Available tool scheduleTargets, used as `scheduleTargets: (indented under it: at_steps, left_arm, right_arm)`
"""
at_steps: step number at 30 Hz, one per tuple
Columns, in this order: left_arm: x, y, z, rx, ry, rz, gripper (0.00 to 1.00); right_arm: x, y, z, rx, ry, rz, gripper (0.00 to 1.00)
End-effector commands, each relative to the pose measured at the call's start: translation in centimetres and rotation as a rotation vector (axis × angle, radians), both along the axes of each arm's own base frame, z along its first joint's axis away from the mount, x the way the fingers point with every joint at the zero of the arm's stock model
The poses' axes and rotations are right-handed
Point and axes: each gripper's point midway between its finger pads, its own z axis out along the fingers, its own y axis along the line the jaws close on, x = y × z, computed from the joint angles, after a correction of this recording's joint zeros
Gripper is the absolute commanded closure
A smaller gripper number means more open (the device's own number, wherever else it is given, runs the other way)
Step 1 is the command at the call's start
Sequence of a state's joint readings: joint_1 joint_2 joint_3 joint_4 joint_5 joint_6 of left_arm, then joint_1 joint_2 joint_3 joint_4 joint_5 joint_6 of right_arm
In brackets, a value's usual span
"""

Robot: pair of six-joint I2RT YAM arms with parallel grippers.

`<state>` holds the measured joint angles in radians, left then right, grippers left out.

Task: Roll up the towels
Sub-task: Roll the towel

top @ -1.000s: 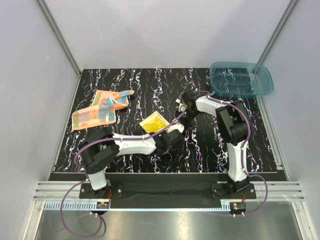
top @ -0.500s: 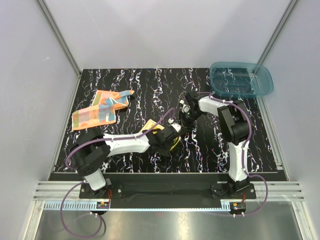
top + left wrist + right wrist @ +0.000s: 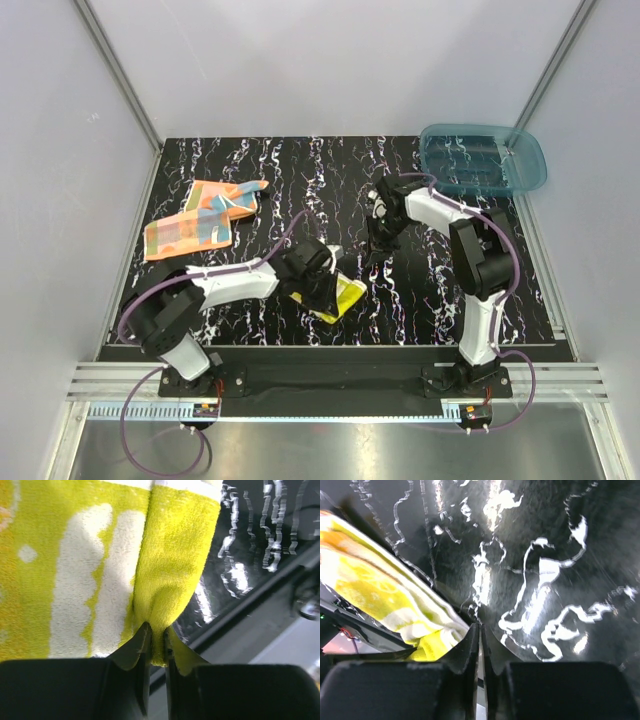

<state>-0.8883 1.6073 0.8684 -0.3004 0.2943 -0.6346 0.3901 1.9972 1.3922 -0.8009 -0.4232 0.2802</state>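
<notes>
The yellow towel with pale markings lies near the table's front middle, partly under my left wrist. My left gripper is shut on a pinched fold of the yellow towel, which bulges out above the left gripper. The orange towel with blue and white patches lies crumpled at the far left, apart from both arms. My right gripper points down at the bare table, right of the yellow towel. In its wrist view the right gripper is shut with nothing between its fingers, and the yellow towel lies to its left.
A translucent teal bin stands at the back right corner. The black marbled table ends close in front of the yellow towel, at a metal rail.
My left gripper has dragged the yellow towel toward the near edge and slightly right. The right gripper has shifted a little to the right, away from the towel.
</notes>
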Motion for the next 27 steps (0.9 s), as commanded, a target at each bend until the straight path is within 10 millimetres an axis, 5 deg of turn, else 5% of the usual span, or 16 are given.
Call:
scheduleTargets:
  at_steps: [1,9,17,27]
  left_arm:
    - [-0.6,-2.1,3.9,-0.236,0.092,0.016,0.87]
    - [-0.4,-1.7,5.4,-0.438,0.28,0.15,0.86]
    - [-0.1,0.3,4.1,-0.595,0.408,0.302,0.87]
    - [1.4,2.9,2.0,-0.569,0.516,0.493,0.86]
  right_arm:
    - [1.4,-0.8,3.9,-0.025,-0.112,-0.014,0.88]
    - [-0.2,-0.5,6.6,0.045,-0.138,-0.023,0.73]
    - [-2.6,1.5,8.1,0.239,-0.126,-0.011,0.68]
    - [-7.0,3.3,7.2,0.425,-0.12,-0.013,0.4]
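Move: The half-rolled yellow towel, pinched by the left fingers at its near edge, has its middle about 5 cm ahead of that hand and slightly below. From the shut right hand its middle is some 9 cm back, 8 cm left and a little lower. The checked towel lies roughly 26 cm ahead of the left hand and 28 cm to its left. Right rises 6 cm, then draws back about 7, opening, while left, still pinching, twists the yellow towel counter-clockwise. ##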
